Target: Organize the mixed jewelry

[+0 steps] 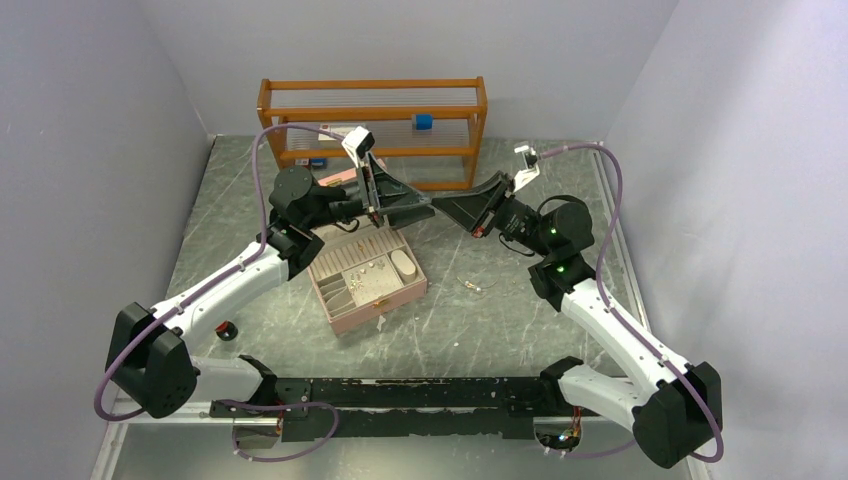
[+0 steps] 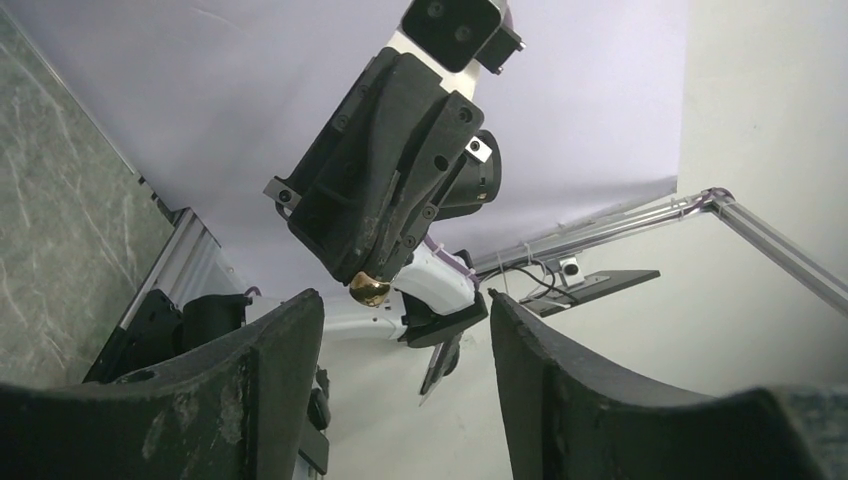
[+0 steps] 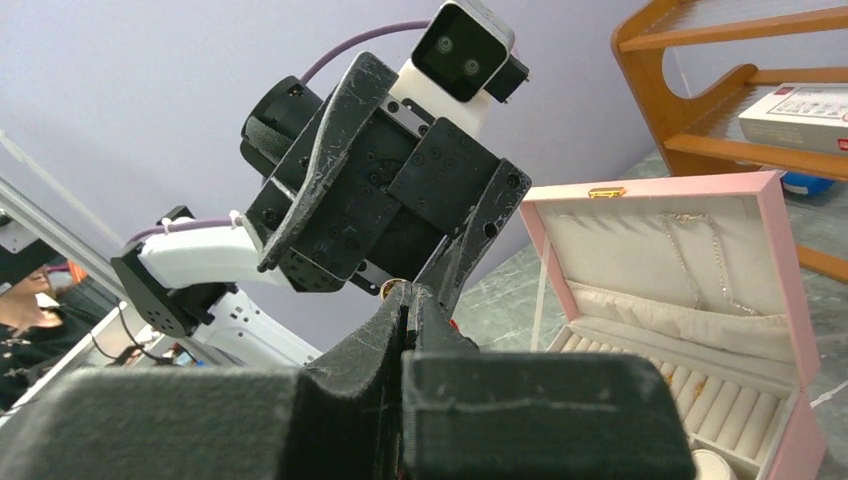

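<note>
My right gripper [image 1: 441,204] is shut on a small rounded gold piece [image 2: 369,290] of the mixed jewelry, pinched at its very tips [image 3: 405,292]. My left gripper [image 1: 427,203] faces it tip to tip in mid-air, above and behind the open pink jewelry box [image 1: 372,313]. Its jaws [image 2: 405,305] are open, one to each side of the gold piece and just short of it. In the right wrist view, the left fingers [image 3: 482,225] spread around my shut tips. More small pieces [image 1: 366,269] lie in the box's compartments, and a few thin ones [image 1: 474,285] lie loose on the table.
A wooden rack [image 1: 372,130] with boxes on its shelves stands at the back. A small red-capped black cylinder [image 1: 228,328] sits near the left arm. The box's lid [image 3: 655,187] stands upright, a thin chain against its lining. White walls close in both sides.
</note>
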Available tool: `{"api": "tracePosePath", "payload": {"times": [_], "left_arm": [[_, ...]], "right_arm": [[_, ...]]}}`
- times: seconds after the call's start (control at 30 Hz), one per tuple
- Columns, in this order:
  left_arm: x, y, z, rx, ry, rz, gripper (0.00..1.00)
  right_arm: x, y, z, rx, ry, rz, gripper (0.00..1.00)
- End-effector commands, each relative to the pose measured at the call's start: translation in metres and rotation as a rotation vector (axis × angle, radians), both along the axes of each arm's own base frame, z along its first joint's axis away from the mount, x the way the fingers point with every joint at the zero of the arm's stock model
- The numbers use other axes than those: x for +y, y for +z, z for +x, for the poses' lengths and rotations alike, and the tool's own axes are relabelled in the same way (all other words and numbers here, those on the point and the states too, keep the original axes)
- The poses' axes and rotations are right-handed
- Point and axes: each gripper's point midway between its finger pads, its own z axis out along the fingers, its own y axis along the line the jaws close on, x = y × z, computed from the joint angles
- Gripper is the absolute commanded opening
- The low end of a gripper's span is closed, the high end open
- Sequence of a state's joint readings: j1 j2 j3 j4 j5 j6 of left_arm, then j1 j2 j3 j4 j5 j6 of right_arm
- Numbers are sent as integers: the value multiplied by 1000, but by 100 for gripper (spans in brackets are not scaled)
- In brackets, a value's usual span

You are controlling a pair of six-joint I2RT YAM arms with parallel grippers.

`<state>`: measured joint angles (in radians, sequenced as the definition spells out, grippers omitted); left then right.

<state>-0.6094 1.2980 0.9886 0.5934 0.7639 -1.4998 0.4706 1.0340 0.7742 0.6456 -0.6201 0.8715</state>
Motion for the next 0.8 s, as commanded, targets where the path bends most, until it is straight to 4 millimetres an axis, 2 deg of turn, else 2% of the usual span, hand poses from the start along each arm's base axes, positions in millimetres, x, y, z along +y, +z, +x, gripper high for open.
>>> {"api": "tracePosePath", "payload": {"times": [0.0,0.17,0.47,0.77], "left_arm": [[0,-9,0,26,-10,28,65],[0,-13,-1,60,-25,17,57],[-1,-17,-7,69,-70,55,56],[0,-14,-15,90,-127,20,36]], "right_arm": [[-4,6,-8,-128,-5,-31,0],[-4,3,-15,-212,7,-66,0],[-2,-4,-23,-275,47,-125,0],[-2,-8,-27,-334,55,-187,0]]}}
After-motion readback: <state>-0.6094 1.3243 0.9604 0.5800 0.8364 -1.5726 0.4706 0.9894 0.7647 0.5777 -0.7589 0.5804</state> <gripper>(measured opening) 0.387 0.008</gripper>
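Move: The gold ring is held in the right gripper's shut tips, about 3 cm to the right of the left hand, 1 cm ahead and 1 cm below. From the left hand, the jewelry box's tray lies roughly 16 cm ahead, 12 cm left and 37 cm down; the small chain on the table some 16 cm ahead, 13 cm right and 39 cm down. For the right hand, the left gripper's open gap is about 4 cm left, 1 cm back and 1 cm above. With the two grippers tip to tip for a handover, the left hand sinks about 2 cm while its fingers narrow from wide open to well under half open around the gold ring, not yet pinching it. The right hand keeps the ring in its shut fingertips, draws back some 2 cm, then sinks about 1.5 cm, rolling nearly 20 degrees so its upper side swings forward and its fingers dip slightly. ##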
